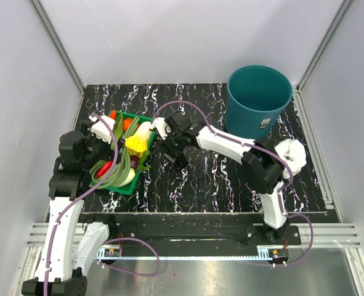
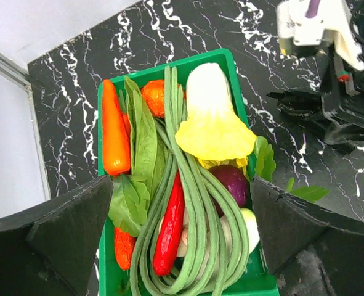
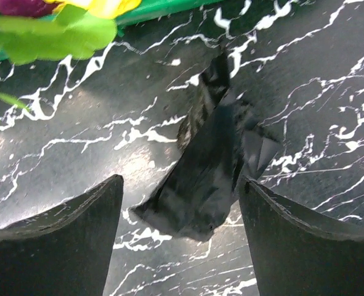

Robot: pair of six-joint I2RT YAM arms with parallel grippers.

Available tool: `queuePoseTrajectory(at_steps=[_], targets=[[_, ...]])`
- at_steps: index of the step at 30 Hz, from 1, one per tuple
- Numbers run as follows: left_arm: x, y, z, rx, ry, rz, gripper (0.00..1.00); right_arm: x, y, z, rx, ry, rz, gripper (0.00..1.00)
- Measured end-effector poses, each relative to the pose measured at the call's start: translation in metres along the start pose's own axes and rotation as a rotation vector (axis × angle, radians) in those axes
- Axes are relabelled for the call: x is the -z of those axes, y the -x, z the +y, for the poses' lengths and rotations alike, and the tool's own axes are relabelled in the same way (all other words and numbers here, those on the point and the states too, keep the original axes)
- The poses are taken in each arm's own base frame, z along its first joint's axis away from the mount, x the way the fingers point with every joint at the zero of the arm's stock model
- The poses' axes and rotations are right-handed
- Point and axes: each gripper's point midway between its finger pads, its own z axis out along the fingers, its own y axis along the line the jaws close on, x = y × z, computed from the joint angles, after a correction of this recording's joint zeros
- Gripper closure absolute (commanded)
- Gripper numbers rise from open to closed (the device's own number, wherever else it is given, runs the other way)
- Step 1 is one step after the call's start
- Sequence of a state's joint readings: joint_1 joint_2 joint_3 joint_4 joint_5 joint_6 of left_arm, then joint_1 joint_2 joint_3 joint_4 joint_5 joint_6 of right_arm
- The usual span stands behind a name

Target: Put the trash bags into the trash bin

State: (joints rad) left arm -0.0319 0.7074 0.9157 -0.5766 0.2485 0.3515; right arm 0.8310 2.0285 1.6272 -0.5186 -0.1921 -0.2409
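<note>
A small folded black trash bag (image 3: 206, 172) lies flat on the black marbled table. My right gripper (image 3: 182, 180) hangs just above it, open, with the bag's near end between the fingers and neither pad touching it. In the top view the right gripper (image 1: 169, 151) sits right of the vegetable tray, and the bag is hard to make out against the dark table. The teal trash bin (image 1: 258, 98) stands upright at the back right, well away from both grippers. My left gripper (image 2: 182, 180) is open above the tray with nothing in it.
A shallow green tray (image 1: 123, 188) on the left holds a carrot (image 2: 115, 132), long green beans (image 2: 197, 203), a red chilli (image 2: 171, 225) and other vegetables. Leaves (image 3: 52, 37) overhang the tray close to the bag. Pale walls close in the table.
</note>
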Motion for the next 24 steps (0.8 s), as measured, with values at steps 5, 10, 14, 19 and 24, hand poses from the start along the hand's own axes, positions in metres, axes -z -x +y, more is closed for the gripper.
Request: queuePoseTrajectory(at_steps=[5,10,14,19,24], targets=[[-0.005,-0.010,-0.005,-0.001,-0.028,0.021,0.01,-0.007,0.013,-0.013,0.018,-0.054,-0.023,0.72],[-0.014,-0.014,-0.014,-0.027,-0.097,0.032,0.01,-0.004,0.019,-0.031,0.031,-0.150,-0.033,1.00],[-0.022,-0.017,-0.026,-0.052,-0.182,0.038,0.01,0.001,0.015,-0.046,0.034,-0.239,-0.015,1.00],[-0.030,-0.020,-0.047,-0.114,-0.297,0.044,0.01,0.029,0.006,-0.060,0.028,-0.353,0.011,1.00],[-0.037,-0.017,-0.083,-0.214,-0.435,0.040,0.01,0.076,0.005,-0.067,0.003,-0.434,-0.015,1.00]])
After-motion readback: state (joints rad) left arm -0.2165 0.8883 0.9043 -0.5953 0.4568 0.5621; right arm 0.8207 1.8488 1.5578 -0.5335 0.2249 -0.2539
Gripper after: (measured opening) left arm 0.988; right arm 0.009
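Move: The black trash bags lie about 3 cm ahead of the right hand and some 3 cm below it, level with it left to right, between its parted fingers. The vegetable tray's middle is roughly 14 cm to that hand's left and 4 cm farther out; the trash bin stands some 28 cm to its right and 15 cm ahead. From the left hand, the bags are about 9 cm ahead, 20 cm to the right and 21 cm below. Sliding about 4 cm forward just above the table, the right hand shuts its fingers on the bags' loose plastic, pinches it, then draws it some 7 cm right and 5 cm up, away from the tray, fingers tilting steeper. The open left hand sinks 5 cm over the tray, then swings 8 cm right towards the bags, turning clockwise about 25 degrees. ##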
